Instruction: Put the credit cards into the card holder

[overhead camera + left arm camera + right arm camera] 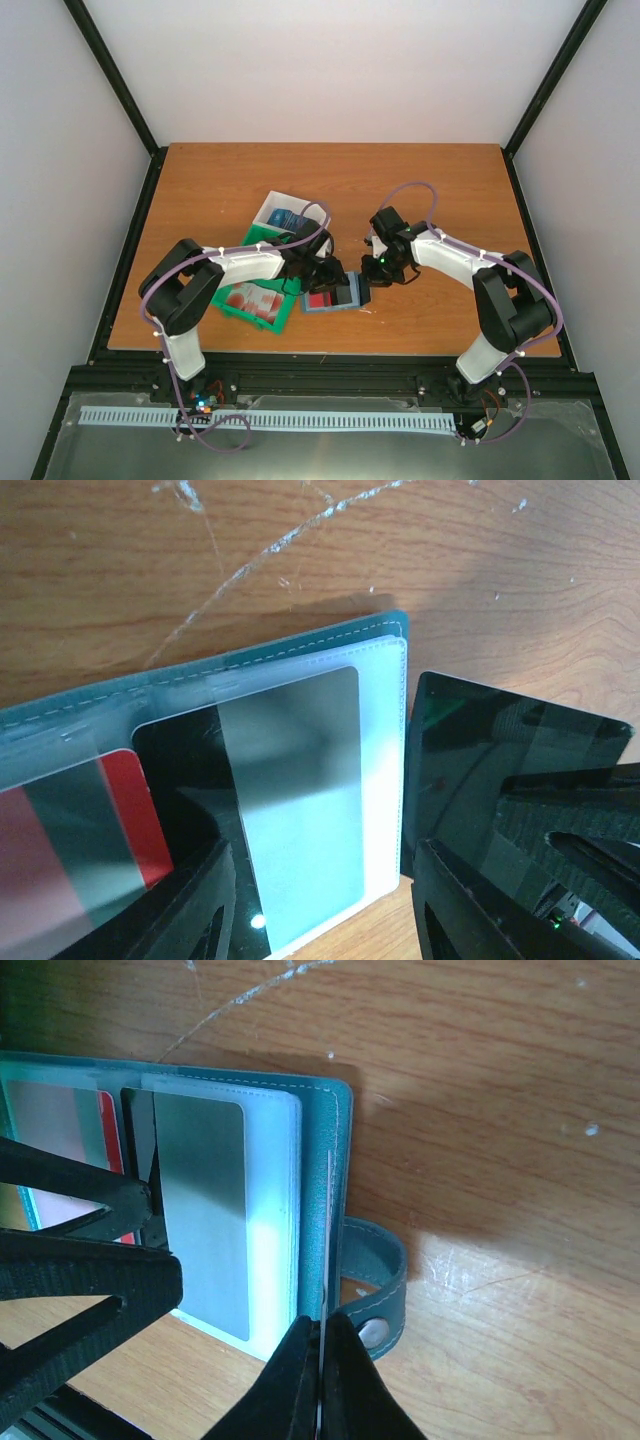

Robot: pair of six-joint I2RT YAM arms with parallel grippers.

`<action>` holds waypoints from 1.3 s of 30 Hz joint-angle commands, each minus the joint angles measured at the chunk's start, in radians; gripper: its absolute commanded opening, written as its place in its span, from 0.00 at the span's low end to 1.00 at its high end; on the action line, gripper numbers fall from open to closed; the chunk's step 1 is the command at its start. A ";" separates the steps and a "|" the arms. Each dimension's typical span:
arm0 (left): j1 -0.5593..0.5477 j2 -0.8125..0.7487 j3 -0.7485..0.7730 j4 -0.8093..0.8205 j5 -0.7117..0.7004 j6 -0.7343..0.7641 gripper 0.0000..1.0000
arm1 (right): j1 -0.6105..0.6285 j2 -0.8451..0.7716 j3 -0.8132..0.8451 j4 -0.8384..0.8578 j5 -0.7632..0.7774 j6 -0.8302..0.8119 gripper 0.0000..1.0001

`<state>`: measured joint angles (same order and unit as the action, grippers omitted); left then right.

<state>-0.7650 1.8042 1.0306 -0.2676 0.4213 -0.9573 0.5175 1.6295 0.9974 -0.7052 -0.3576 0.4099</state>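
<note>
The teal card holder lies open on the table between my two arms. Its clear sleeves hold a dark card with a grey band and a red card. My left gripper is open, its jaws apart low over the sleeve pages. My right gripper is shut on a dark credit card. That card stands on edge along the holder's right side and shows edge-on in the right wrist view. The holder's strap with its snap sticks out beside it.
A green bin with red cards in it lies just left of the holder, under my left arm. A white bin holding a blue item stands behind it. The wooden table stretches behind and to the right.
</note>
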 commanded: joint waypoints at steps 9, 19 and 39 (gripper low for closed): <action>-0.005 -0.038 0.018 -0.088 -0.058 0.047 0.43 | 0.005 -0.108 0.039 -0.060 0.055 -0.020 0.03; -0.006 0.010 0.012 -0.090 -0.058 0.062 0.18 | 0.007 -0.122 0.017 -0.030 -0.008 -0.013 0.03; -0.007 0.038 0.003 -0.171 -0.143 0.072 0.01 | 0.018 -0.038 0.016 -0.029 0.026 -0.015 0.03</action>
<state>-0.7650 1.8244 1.0298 -0.3584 0.3428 -0.9012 0.5259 1.5719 1.0069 -0.7361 -0.3550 0.4000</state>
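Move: The black card's bare inner strip in the open holder lies about 2 cm left of the open left hand, 1 cm ahead and 2 cm below. The red card is some 6 cm left, level fore and aft, 3 cm down; the dark card in the right fingers is about 5 cm right and 1 cm ahead. From the right hand, the black strip lies roughly 6 cm left, 1 cm ahead, 4 cm down. Left hand eases 3 cm down-left, shutting by the black card; right raises its card, then half lowers it. ##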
